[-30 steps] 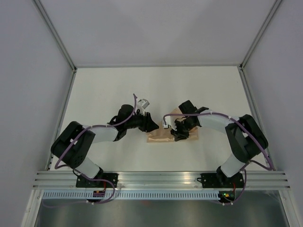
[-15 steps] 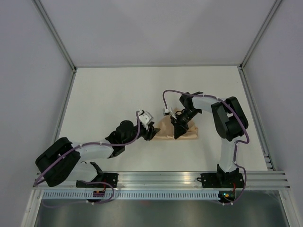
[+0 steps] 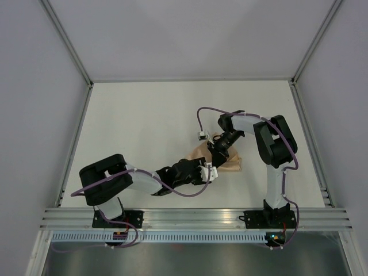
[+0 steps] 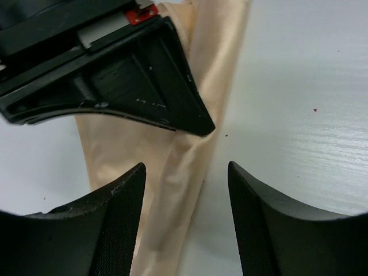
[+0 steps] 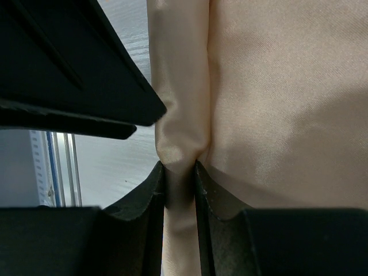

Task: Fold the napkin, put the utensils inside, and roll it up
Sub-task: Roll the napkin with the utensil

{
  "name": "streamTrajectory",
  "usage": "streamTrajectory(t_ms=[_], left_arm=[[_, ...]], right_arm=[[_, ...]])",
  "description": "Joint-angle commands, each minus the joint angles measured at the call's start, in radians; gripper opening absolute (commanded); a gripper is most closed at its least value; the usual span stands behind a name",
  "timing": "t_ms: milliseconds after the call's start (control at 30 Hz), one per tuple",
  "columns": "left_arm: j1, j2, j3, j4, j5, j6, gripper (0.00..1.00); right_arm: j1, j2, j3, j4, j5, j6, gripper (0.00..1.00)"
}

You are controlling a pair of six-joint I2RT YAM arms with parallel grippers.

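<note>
The peach-orange napkin [image 3: 234,163] lies partly rolled on the white table, right of centre. My right gripper [image 3: 215,154] is on its left part, shut on the rolled fold of the napkin [image 5: 276,86]; the cloth is pinched between the right gripper's [image 5: 179,168] jaws. My left gripper [image 3: 208,172] sits just near and left of it, low over the table. In the left wrist view the left gripper [image 4: 185,172] is open, and the roll of the napkin [image 4: 172,190] lies between its fingers without touching them. The utensils are hidden or out of view.
The white table [image 3: 144,115] is bounded by grey walls at the back and both sides. An aluminium rail [image 3: 195,218] carrying both arm bases runs along the near edge. The two grippers are very close together, and the right gripper's body [image 4: 115,75] fills the top of the left wrist view.
My left arm has swung from the napkin's left side round to its near side, and its jaws have widened. The right gripper has kept its hold on the cloth.
</note>
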Motion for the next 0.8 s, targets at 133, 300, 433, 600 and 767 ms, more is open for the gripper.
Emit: streamTrajectory(t_ms=[133,300,433,600,767], left_arm=[[-0.016,0.104,0.089,-0.002,0.003,0.179,0.65],[-0.015,0.154,0.13,-0.042,0.026,0.216,0.65],[-0.015,0.182,0.161,-0.103,0.047,0.228,0.57],[-0.015,0.193,0.188,-0.195,0.086,0.228,0.29],[-0.013,0.205,0.246,-0.331,0.167,0.176,0.08]], right_arm=[[0.003,0.079,-0.02,0.05,0.151,-0.06,0.01],[0.001,0.084,-0.014,0.045,0.149,-0.06,0.0],[0.001,0.086,-0.014,0.045,0.149,-0.059,0.0],[-0.003,0.084,-0.013,0.044,0.143,-0.062,0.01],[-0.008,0.064,-0.013,0.056,0.126,-0.053,0.03]])
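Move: The rolled napkin edge to pinch next lies just under the open left fingers: about 3 cm to the right, 1 cm ahead and 3 cm below. The right fingertips, already clamped on the roll, are some 5 cm to the left hand's right and 1 cm ahead, also 3 cm lower; the flat napkin spreads about 5 cm ahead and 4 cm down. From the right hand, that spot is 2 cm left and 1 cm back, at fingertip height. Lower the left gripper about 3 cm while bringing it some 3 cm right towards the right fingertips, fingers open astride the rolled edge and the wrist turning some 15 degrees. Towards the end, close the left fingers to pinch the roll right beside the right gripper's grip. Keep the right gripper clamped there, almost still. ##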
